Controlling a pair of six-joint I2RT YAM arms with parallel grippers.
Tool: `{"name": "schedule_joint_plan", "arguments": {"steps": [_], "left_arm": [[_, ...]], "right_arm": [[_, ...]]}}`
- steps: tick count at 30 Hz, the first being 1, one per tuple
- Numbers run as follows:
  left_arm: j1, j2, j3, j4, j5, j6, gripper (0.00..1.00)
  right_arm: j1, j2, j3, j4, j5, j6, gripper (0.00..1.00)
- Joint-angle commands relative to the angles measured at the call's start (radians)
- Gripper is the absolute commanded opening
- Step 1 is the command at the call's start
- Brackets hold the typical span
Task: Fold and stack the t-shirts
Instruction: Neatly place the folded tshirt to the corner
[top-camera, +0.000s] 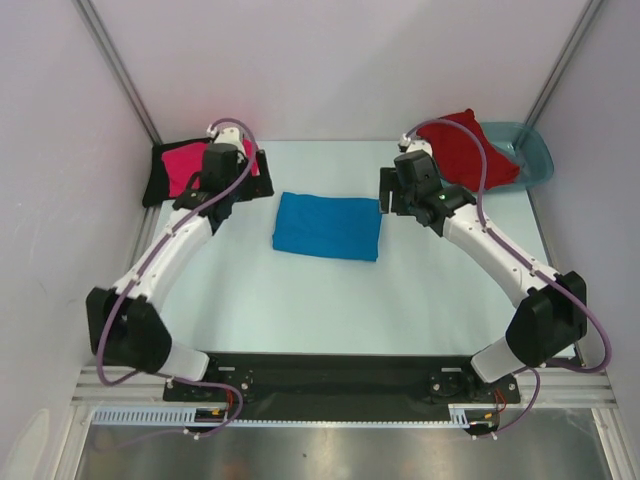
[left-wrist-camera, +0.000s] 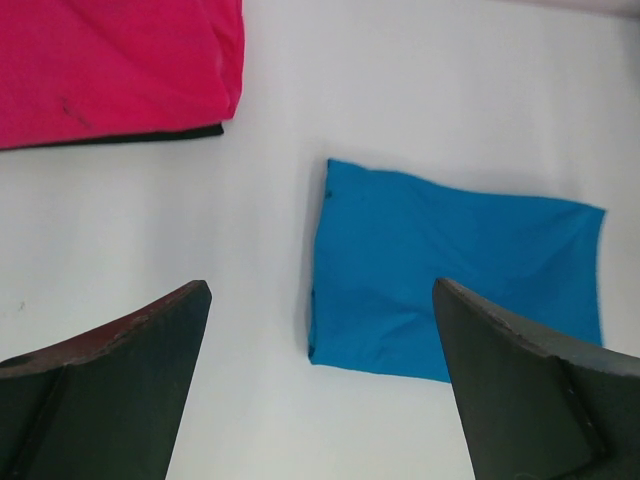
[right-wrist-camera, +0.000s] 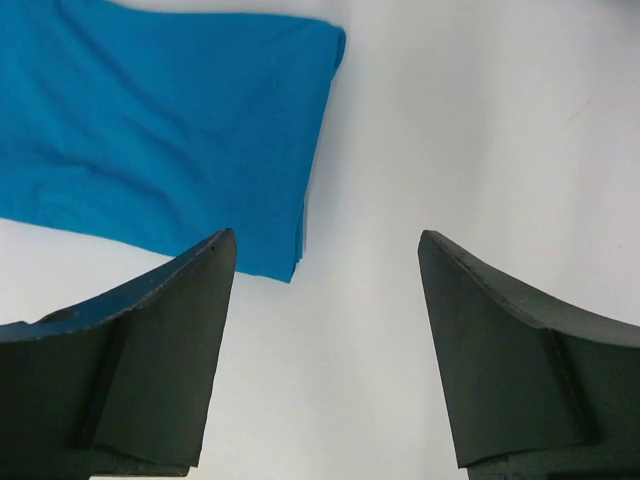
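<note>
The blue t-shirt (top-camera: 328, 226) lies folded into a flat rectangle mid-table; it also shows as the blue t-shirt (left-wrist-camera: 455, 270) and the blue t-shirt (right-wrist-camera: 165, 130) in the wrist views. A hot pink t-shirt (top-camera: 185, 165) rests folded on a black one (top-camera: 157, 182) at the back left. The red t-shirt (top-camera: 470, 150) hangs bunched over the tub at the back right. My left gripper (left-wrist-camera: 320, 290) hovers open and empty above the table left of the blue shirt. My right gripper (right-wrist-camera: 325, 240) is open and empty just right of it.
A translucent teal plastic tub (top-camera: 535, 155) stands at the back right corner under the red shirt. White walls and metal frame posts close in the table on three sides. A black base rail (top-camera: 340, 380) runs along the near edge.
</note>
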Motion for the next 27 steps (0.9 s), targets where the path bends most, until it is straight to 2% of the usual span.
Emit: {"name": "schedule_joint_plan", "arguments": {"steps": [1,11,14,16,19,27], "left_arm": [[0.026,0.080,-0.020,0.006,0.072,-0.023,1.00],[0.030,0.113,-0.066,0.045,0.049,-0.016,1.00],[0.056,0.172,-0.063,0.045,0.096,-0.014,1.00],[0.076,0.222,-0.068,0.071,0.200,-0.009,1.00],[0.093,0.265,-0.088,0.125,0.275,-0.011,1.00],[0.118,0.435,-0.100,0.243,0.403,-0.028,1.00]], "right_arm": [[-0.020,-0.047,-0.061,0.031,-0.059,0.005,0.79],[-0.111,-0.041,-0.110,0.080,-0.159,-0.006,0.79],[-0.123,-0.016,-0.092,0.068,-0.180,-0.012,0.79],[-0.122,-0.012,-0.085,0.056,-0.176,-0.021,0.79],[-0.129,-0.012,-0.084,0.048,-0.171,-0.027,0.79],[-0.151,-0.030,-0.098,0.044,-0.180,-0.038,0.80]]}}
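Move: The folded blue tshirt lies about 8 cm ahead of the left gripper and 15 cm to its right, some 24 cm below; its left edge is only a few centimetres to the right. The pink tshirt on the black one is about 24 cm ahead of that gripper and 13 cm left. From the right gripper the blue tshirt is about 10 cm ahead, 16 cm left and 20 cm below, and the red tshirt in the basin some 26 cm ahead and 21 cm right. Drop the open left gripper about 19 cm towards the left edge of the folded blue tshirt, in two stages with a brief hover between, tipping the fingers some 20 degrees further down and stopping short of the cloth. Meanwhile sink the right gripper about 4 cm and ease it right, away from the tshirt's right edge, its fingers staying open. ##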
